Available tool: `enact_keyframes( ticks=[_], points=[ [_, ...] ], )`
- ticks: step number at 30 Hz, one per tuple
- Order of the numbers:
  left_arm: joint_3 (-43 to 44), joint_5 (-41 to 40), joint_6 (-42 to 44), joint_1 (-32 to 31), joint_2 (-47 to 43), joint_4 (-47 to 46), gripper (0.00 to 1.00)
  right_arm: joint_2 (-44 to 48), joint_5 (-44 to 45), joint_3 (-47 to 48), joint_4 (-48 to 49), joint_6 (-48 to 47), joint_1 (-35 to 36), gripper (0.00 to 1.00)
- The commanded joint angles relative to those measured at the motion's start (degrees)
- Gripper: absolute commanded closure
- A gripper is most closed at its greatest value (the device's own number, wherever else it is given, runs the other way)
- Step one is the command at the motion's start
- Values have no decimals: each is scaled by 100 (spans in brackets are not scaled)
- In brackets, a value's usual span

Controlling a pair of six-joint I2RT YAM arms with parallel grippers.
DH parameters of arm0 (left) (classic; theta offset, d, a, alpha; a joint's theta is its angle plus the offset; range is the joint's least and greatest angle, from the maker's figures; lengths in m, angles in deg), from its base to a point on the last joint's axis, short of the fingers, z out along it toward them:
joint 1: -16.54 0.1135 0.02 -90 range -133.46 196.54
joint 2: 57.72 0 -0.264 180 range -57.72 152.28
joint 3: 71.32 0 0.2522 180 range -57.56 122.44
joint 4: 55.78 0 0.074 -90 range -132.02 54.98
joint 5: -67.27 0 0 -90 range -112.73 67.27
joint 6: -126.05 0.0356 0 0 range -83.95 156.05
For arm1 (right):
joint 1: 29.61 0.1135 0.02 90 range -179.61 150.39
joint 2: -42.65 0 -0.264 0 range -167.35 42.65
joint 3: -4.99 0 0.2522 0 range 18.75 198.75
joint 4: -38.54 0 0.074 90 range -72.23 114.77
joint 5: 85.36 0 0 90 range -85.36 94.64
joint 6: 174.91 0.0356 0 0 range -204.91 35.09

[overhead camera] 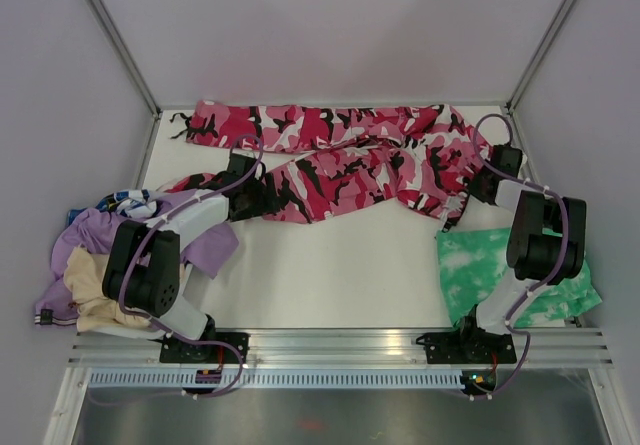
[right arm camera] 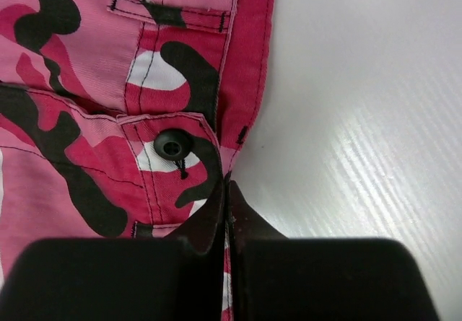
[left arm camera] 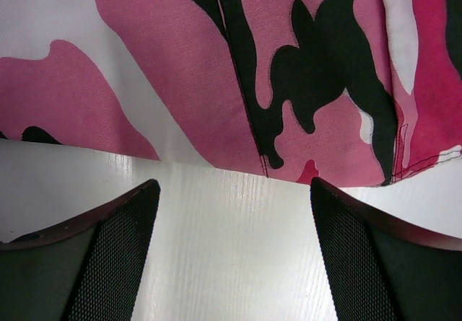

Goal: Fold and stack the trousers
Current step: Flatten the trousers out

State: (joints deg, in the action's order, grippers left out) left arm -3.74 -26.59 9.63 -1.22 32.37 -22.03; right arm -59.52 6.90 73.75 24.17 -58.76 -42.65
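The trousers in pink, red, white and black camouflage lie spread across the far half of the table, legs reaching left. My left gripper stands open at the near edge of one leg. In the left wrist view the trousers fill the top, and bare table shows between the fingers of the left gripper. My right gripper is at the waist end on the right. In the right wrist view the right gripper is shut on the waistband edge of the trousers, just below a black button.
A green-and-white tie-dye garment lies folded at the near right under the right arm. A heap of lilac and beige clothes sits at the near left. A metal rail runs along the front edge, and walls close in the table.
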Motion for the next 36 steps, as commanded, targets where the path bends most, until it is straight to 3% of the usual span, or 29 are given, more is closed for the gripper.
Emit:
enact_keyframes(
  ticks=[1,9,13,15,18,19,22,29,36],
  points=[
    [-65,-141,-84,-8,-26,-197,10,109,274,396,87,-206,-224,100],
    [-126,-387,180,-17,-210,-39,10,637,345,757,-414,-304,-1349,100],
    [-153,-502,268,-26,-307,-3,10,637,-40,951,-485,-417,-1447,100],
    [-170,-537,190,-52,-264,-47,10,637,-513,986,-467,-462,-1369,93],
    [-240,-563,-258,-61,-184,-126,10,724,-858,1117,-624,-706,-1141,68],
    [-267,-607,-581,-52,-132,-135,11,786,-859,1161,-669,-786,-1053,51],
    [-381,-704,-1135,-52,-114,-337,11,1111,-911,1302,-748,-1024,-666,24],
    [-118,-1108,-1875,-52,324,110,9,1849,-1729,1058,-398,-1068,248,18],
    [-399,-1125,-2544,-43,694,-890,15,2456,-1966,486,-265,-822,609,17]
  ],
)
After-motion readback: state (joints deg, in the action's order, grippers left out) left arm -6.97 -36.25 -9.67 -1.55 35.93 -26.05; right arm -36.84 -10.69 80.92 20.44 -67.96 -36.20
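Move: The right hand already pinches the side edge of the trousers' waistband by the button; the bare table it is drawn towards lies some 12 cm to its right. The near waist corner is about 11 cm back and 7 cm left, the green cloth's middle 24 cm back and 9 cm right. From the left hand, the near leg's lower edge is roughly 2 cm ahead and 4 cm below, the far leg 19 cm ahead and 9 cm right, the purple garment 9 cm back and 14 cm left. Keeping its pinch on the waistband, the right hand drags it about 12 cm to the right while rising, then opens wide to let go and swings back left some 20 cm and up over the trousers, fingertips tilting up and forward. The left hand, open at the near leg's edge, turns about 20 degrees counter-clockwise and sinks some 3 cm, drifting slightly left. ##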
